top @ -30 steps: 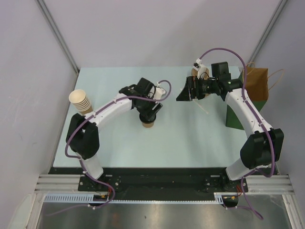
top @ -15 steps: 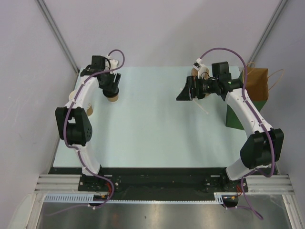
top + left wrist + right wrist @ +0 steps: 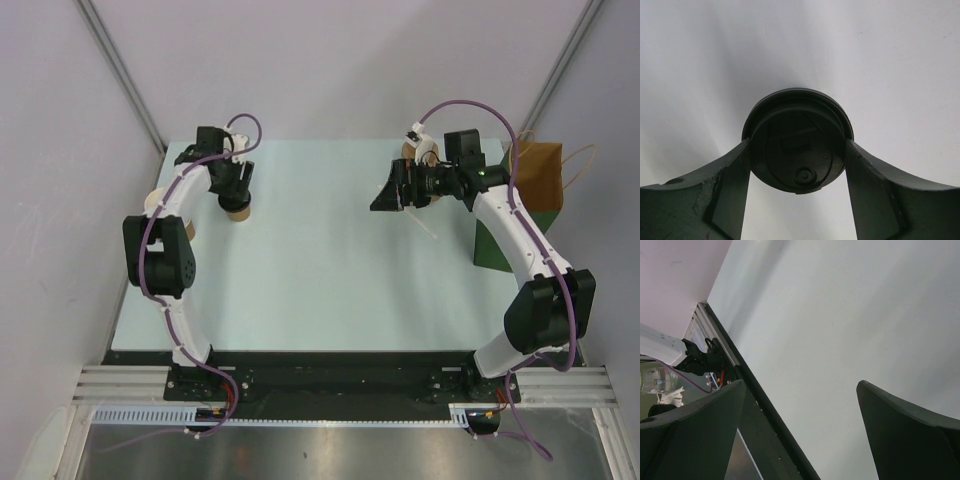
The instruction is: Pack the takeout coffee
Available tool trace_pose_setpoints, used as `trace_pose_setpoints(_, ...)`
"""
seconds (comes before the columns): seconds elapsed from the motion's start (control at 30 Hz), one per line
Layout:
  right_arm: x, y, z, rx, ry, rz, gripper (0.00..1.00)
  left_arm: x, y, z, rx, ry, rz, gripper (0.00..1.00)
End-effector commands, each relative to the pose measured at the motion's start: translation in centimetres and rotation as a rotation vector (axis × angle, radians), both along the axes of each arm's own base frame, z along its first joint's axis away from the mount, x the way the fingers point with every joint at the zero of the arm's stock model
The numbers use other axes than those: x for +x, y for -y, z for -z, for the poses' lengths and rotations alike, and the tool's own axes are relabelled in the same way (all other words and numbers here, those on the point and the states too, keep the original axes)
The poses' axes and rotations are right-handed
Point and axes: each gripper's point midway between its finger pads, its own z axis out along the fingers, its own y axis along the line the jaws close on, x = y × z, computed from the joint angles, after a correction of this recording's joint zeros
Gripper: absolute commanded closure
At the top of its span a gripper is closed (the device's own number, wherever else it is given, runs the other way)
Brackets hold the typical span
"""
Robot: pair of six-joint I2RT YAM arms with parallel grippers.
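The takeout coffee (image 3: 238, 208), a small brown cup with a black lid (image 3: 797, 130), is at the far left of the pale table (image 3: 320, 290). My left gripper (image 3: 233, 188) reaches down over it. In the left wrist view both fingers (image 3: 735, 190) press against the sides of the lid, so my left gripper (image 3: 797, 147) is shut on it. Whether the cup rests on the table or hangs just above it I cannot tell. My right gripper (image 3: 388, 190) hovers over the back right of the table, open wide with nothing between its fingers (image 3: 900, 430).
A paper bag (image 3: 537, 172) with handles, green outside and brown inside, stands at the far right edge. A stack of pale lidless cups (image 3: 155, 203) shows partly behind my left arm. A thin white stick (image 3: 427, 229) lies under my right wrist.
My left arm has swung from the table's middle to its far left corner, carrying the coffee with it, then settled slightly. The right arm has not moved.
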Motion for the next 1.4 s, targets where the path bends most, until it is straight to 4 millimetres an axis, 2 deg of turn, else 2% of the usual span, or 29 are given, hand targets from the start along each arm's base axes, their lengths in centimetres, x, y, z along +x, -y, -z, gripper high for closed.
trace_pose_setpoints(0.0, 0.3, -0.1, -1.0, 0.023, 0.037, -0.003, 0.01, 0.1, 0.2, 0.1, -0.045, 0.008, -0.016, 0.43)
trace_pose_setpoints(0.07, 0.4, -0.1, -1.2, 0.024, 0.046, -0.002, 0.0, 0.0, 0.3, 0.0, -0.048, 0.006, -0.018, 0.31)
trace_pose_setpoints(0.17, 0.4, 0.2, -1.7, 0.022, 0.06, 0.005, 0.0, 0.0, 0.3, -0.7, -0.053, 0.014, -0.022, 0.17)
trace_pose_setpoints(0.27, 0.6, 0.6, -2.7, 0.019, 0.087, 0.014, 0.0, 0.2, 0.4, -2.2, -0.059, 0.035, -0.023, 0.06)
trace_pose_setpoints(0.33, 0.7, 1.2, -3.5, 0.016, 0.104, 0.029, 0.0, 0.5, 0.6, -4.2, -0.069, 0.068, -0.016, 0.01)
trace_pose_setpoints(0.47, 1.0, 2.3, -5.6, 0.018, 0.153, 0.052, 0.0, 0.7, 0.8, -7.7, -0.08, 0.126, -0.005, 0.0)
trace_pose_setpoints(0.6, 1.6, 4.1, -7.9, -0.023, 0.243, 0.096, 0.0, 0.4, 1.2, -12.1, -0.106, 0.198, 0.008, 0.01)
trace_pose_setpoints(0.63, 1.6, 4.5, -8.1, -0.037, 0.247, 0.113, 0.0, -0.1, 1.8, -13.7, -0.128, 0.225, 0.028, 0.0)
trace_pose_setpoints(0.7, 2.7, 5.9, -8.0, -0.12, 0.296, 0.166, 0.0, -0.8, 2.4, -15.3, -0.148, 0.254, 0.048, 0.01)
trace_pose_setpoints(0.73, 3.2, 6.5, -7.7, -0.165, 0.319, 0.181, 0.0, -1.6, 2.8, -16.9, -0.16, 0.285, 0.066, 0.0)
trace_pose_setpoints(0.8, 5.3, 8.6, -6.1, -0.288, 0.316, 0.274, 0.02, -2.7, 3.9, -17.5, -0.173, 0.293, 0.096, 0.01)
trace_pose_setpoints(0.83, 6.1, 9.9, -5.7, -0.361, 0.319, 0.318, 0.04, -3.7, 4.4, -18.9, -0.182, 0.323, 0.114, 0.01)
trace_pose_setpoints(0.87, 7.0, 10.4, -4.4, -0.399, 0.292, 0.328, 0.09, -4.3, 5.5, -19.3, -0.193, 0.333, 0.142, 0.01)
trace_pose_setpoints(0.93, 8.2, 11.6, -3.6, -0.466, 0.287, 0.372, 0.13, -5.6, 6.7, -19.1, -0.203, 0.332, 0.171, 0.01)
trace_pose_setpoints(0.97, 8.6, 11.9, -3.3, -0.482, 0.285, 0.385, 0.16, -6.6, 7.9, -20.3, -0.215, 0.367, 0.206, 0.01)
trace_pose_setpoints(1.03, 9.7, 12.5, -2.6, -0.512, 0.282, 0.416, 0.18, -7.9, 9.3, -19.4, -0.226, 0.353, 0.248, 0.0)
trace_pose_setpoints(1.07, 10.1, 12.6, -2.6, -0.518, 0.29, 0.422, 0.18, -8.8, 10.5, -20.1, -0.234, 0.378, 0.282, 0.0)
trace_pose_setpoints(1.17, 12.4, 13.2, -1.7, -0.563, 0.321, 0.436, 0.24, -10.6, 13.0, -18.4, -0.266, 0.333, 0.346, 0.0)
trace_pose_setpoints(1.2, 13.2, 13.3, -1.5, -0.574, 0.327, 0.44, 0.26, -11.1, 13.6, -18.2, -0.276, 0.326, 0.363, 0.0)
trace_pose_setpoints(1.23, 14.4, 13.5, 0.5, -0.6, 0.291, 0.44, 0.29, -11.4, 14.0, -18.1, -0.286, 0.319, 0.373, 0.0)
trace_pose_setpoints(1.27, 15.3, 13.4, -0.2, -0.593, 0.303, 0.454, 0.34, -11.8, 14.6, -17.6, -0.301, 0.303, 0.381, 0.01)
trace_pose_setpoints(1.3, 15.8, 13.4, 0.3, -0.59, 0.286, 0.457, 0.37, -12.0, 14.8, -17.7, -0.31, 0.307, 0.384, 0.01)
trace_pose_setpoints(1.33, 16.7, 13.2, 1.9, -0.589, 0.25, 0.452, 0.38, -12.3, 14.9, -17.6, -0.315, 0.303, 0.388, 0.01)
trace_pose_setpoints(1.37, 17.1, 13.0, 2.2, -0.578, 0.24, 0.453, 0.4, -12.2, 14.9, -17.3, -0.317, 0.302, 0.382, 0.0)
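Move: The left hand holds the black-lidded cup on the table at its lid, the cup's middle about 5 cm below it; the stack of cups stands some 12 cm to its left and 5 cm nearer. From the right hand the cup holder lies about 30 cm ahead, 14 cm right and 24 cm down; the straw lies 17 cm ahead and 8 cm right, the bag 7 cm ahead and 35 cm right. The left fingers spread wide and let go of the lidded cup, then the hand lifts clear by almost 20 cm before swinging back and to the right, sinking slightly at the end. The empty right hand arcs forward and right, some 13 cm each way, rising then dipping towards the cup holder, while it rolls and turns clockwise from pointing left and its fingers partly close on nothing. ##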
